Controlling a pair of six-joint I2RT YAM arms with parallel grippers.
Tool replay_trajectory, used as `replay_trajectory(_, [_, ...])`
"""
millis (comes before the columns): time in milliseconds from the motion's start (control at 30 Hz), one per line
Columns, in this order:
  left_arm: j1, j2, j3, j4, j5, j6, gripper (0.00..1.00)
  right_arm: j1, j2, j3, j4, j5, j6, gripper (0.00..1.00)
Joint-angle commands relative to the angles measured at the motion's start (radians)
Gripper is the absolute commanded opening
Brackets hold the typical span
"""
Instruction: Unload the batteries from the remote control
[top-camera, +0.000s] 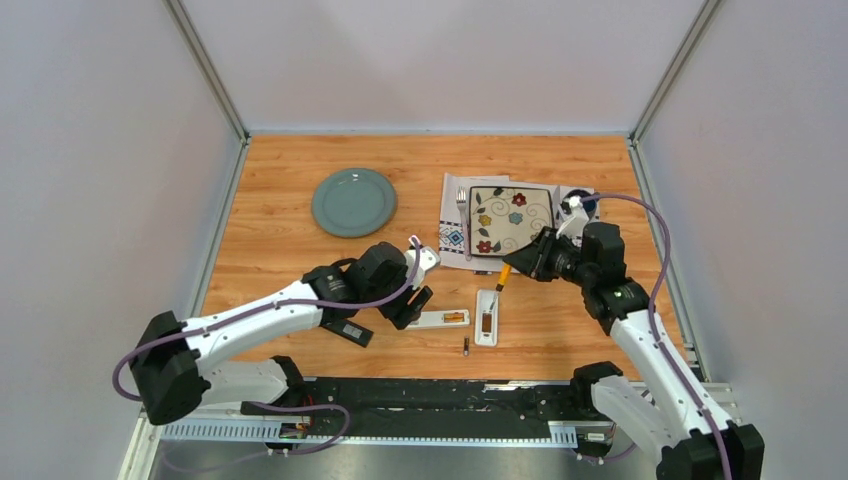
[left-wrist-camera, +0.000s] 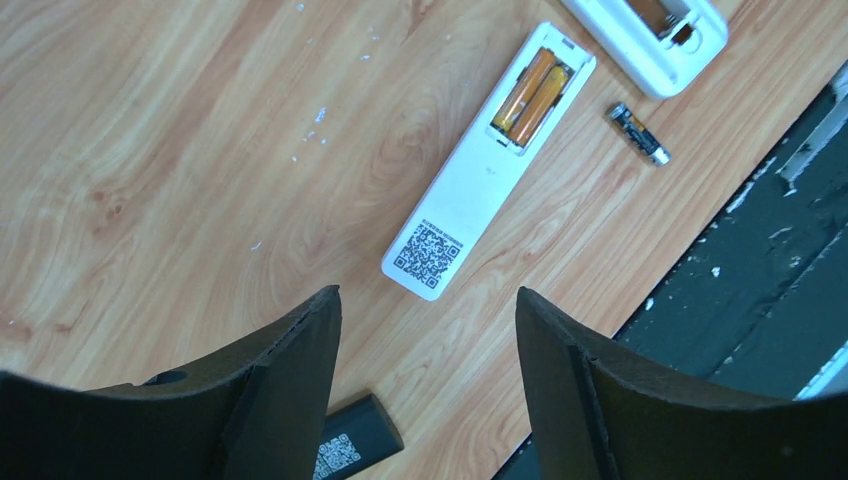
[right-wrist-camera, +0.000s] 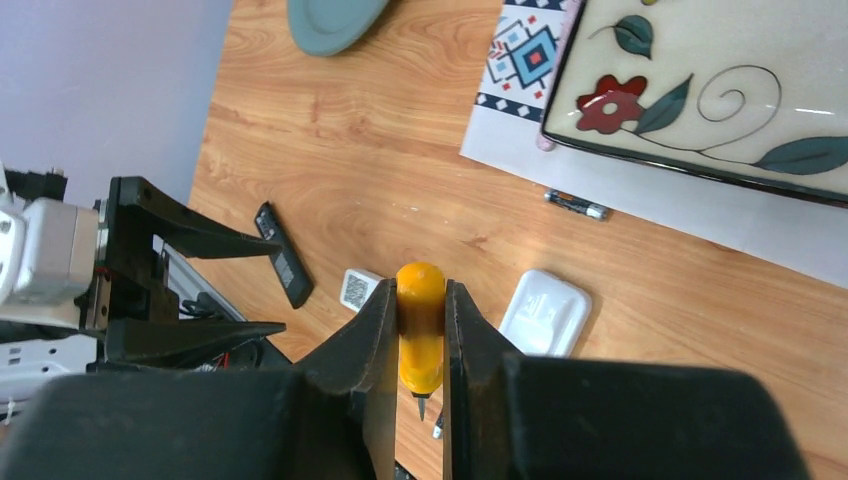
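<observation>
A white remote control (left-wrist-camera: 470, 185) lies back-up on the wood with two gold-orange batteries (left-wrist-camera: 533, 90) in its open bay. A dark loose battery (left-wrist-camera: 640, 133) rests beside it, near the table's front edge (top-camera: 466, 346). My left gripper (left-wrist-camera: 425, 295) hovers open above the remote's QR end (top-camera: 412, 308), holding nothing. A second white remote (top-camera: 487, 322) lies to the right with its bay open. My right gripper (right-wrist-camera: 420, 290) is shut on an orange-handled screwdriver (right-wrist-camera: 422, 340), tip down over that remote. Another battery (right-wrist-camera: 576, 205) lies on the wood at the placemat's front edge.
A black remote (top-camera: 350, 332) lies under the left wrist. A green plate (top-camera: 353, 201) sits at the back left. At the back right, a floral square plate (top-camera: 511, 217) rests on a patterned placemat (top-camera: 452, 238) with a fork (top-camera: 462, 205). The black base rail (left-wrist-camera: 760, 280) borders the front edge.
</observation>
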Motion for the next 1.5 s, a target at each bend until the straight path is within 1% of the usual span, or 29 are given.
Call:
replay_trajectory(0, [-0.002,-0.102,-0.054,0.049,-0.002,-0.068,0.72,0.027,-0.104,0.013,-0.051,0.003,0.012,0.00])
replay_trajectory(100, [-0.002,-0.142,-0.091,0.067,0.010,-0.088,0.72,0.030,-0.186,0.006,-0.128,0.002,0.000,0.00])
replay_trajectory(133, [-0.002,-0.162,-0.110,0.082,0.033,-0.100,0.72,0.032,-0.249,0.002,-0.177,0.006,-0.005,0.00])
replay_trajectory(233, [-0.002,-0.187,-0.137,0.116,0.040,-0.105,0.72,0.030,-0.309,-0.004,-0.217,0.003,-0.002,0.00])
replay_trajectory(400, [-0.002,-0.195,-0.145,0.141,-0.003,-0.088,0.72,0.032,-0.334,0.002,-0.260,0.012,0.003,0.00])
replay_trajectory(467, [-0.002,-0.175,-0.131,0.142,-0.016,-0.074,0.72,0.032,-0.326,-0.001,-0.251,0.009,0.003,0.00])
replay_trajectory(533, [-0.002,-0.121,-0.113,0.132,-0.028,-0.048,0.73,0.032,-0.315,-0.013,-0.233,0.005,0.004,0.00])
replay_trajectory(700, [-0.002,0.035,-0.061,0.155,-0.037,0.021,0.72,0.034,-0.222,-0.035,-0.128,-0.014,-0.011,0.00])
replay_trajectory(800, [-0.002,0.103,-0.030,0.164,-0.045,0.054,0.72,0.032,-0.155,-0.041,-0.065,-0.032,-0.027,0.00])
replay_trajectory(933, [-0.004,0.163,-0.021,0.181,-0.045,0.090,0.72,0.031,-0.081,-0.043,0.001,-0.055,-0.031,0.00])
replay_trajectory(1000, [-0.005,0.189,-0.016,0.170,-0.019,0.111,0.72,0.032,-0.062,-0.047,0.027,-0.066,-0.025,0.00])
replay_trajectory(1100, [-0.005,0.206,-0.031,0.185,0.032,0.108,0.71,0.032,-0.052,-0.056,0.057,-0.076,-0.014,0.00])
replay_trajectory(1233, [-0.019,0.224,-0.062,0.199,0.047,0.098,0.70,0.032,-0.027,-0.059,0.085,-0.090,-0.008,0.00])
replay_trajectory(1333, [-0.045,0.238,-0.074,0.197,0.023,0.096,0.69,0.031,-0.012,-0.064,0.113,-0.101,-0.001,0.00])
replay_trajectory(1467, [-0.071,0.261,-0.084,0.179,-0.046,0.032,0.68,0.034,0.017,-0.066,0.146,-0.107,0.001,0.00])
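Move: The white remote control with two orange batteries lies under the left hand's way, its middle about 6 cm to the right, 1 cm ahead and 9 cm below. From that middle, the other white remote is some 12 cm farther right, level with it; the loose battery is 7 cm right and 7 cm nearer the robot; the black remote is about 23 cm left and 2 cm nearer. For the right hand, the two-battery remote is about 15 cm left, 7 cm back and 16 cm below. The left hand comes down around the QR-code end of the two-battery remote with open fingers: it first eases back about 2 cm, swings forward again, and sinks about 7 cm in all. The right hand, still gripping the yellow screwdriver, pulls back some 6 cm and rises a little, then returns forward about 4 cm while sinking and edging left. ##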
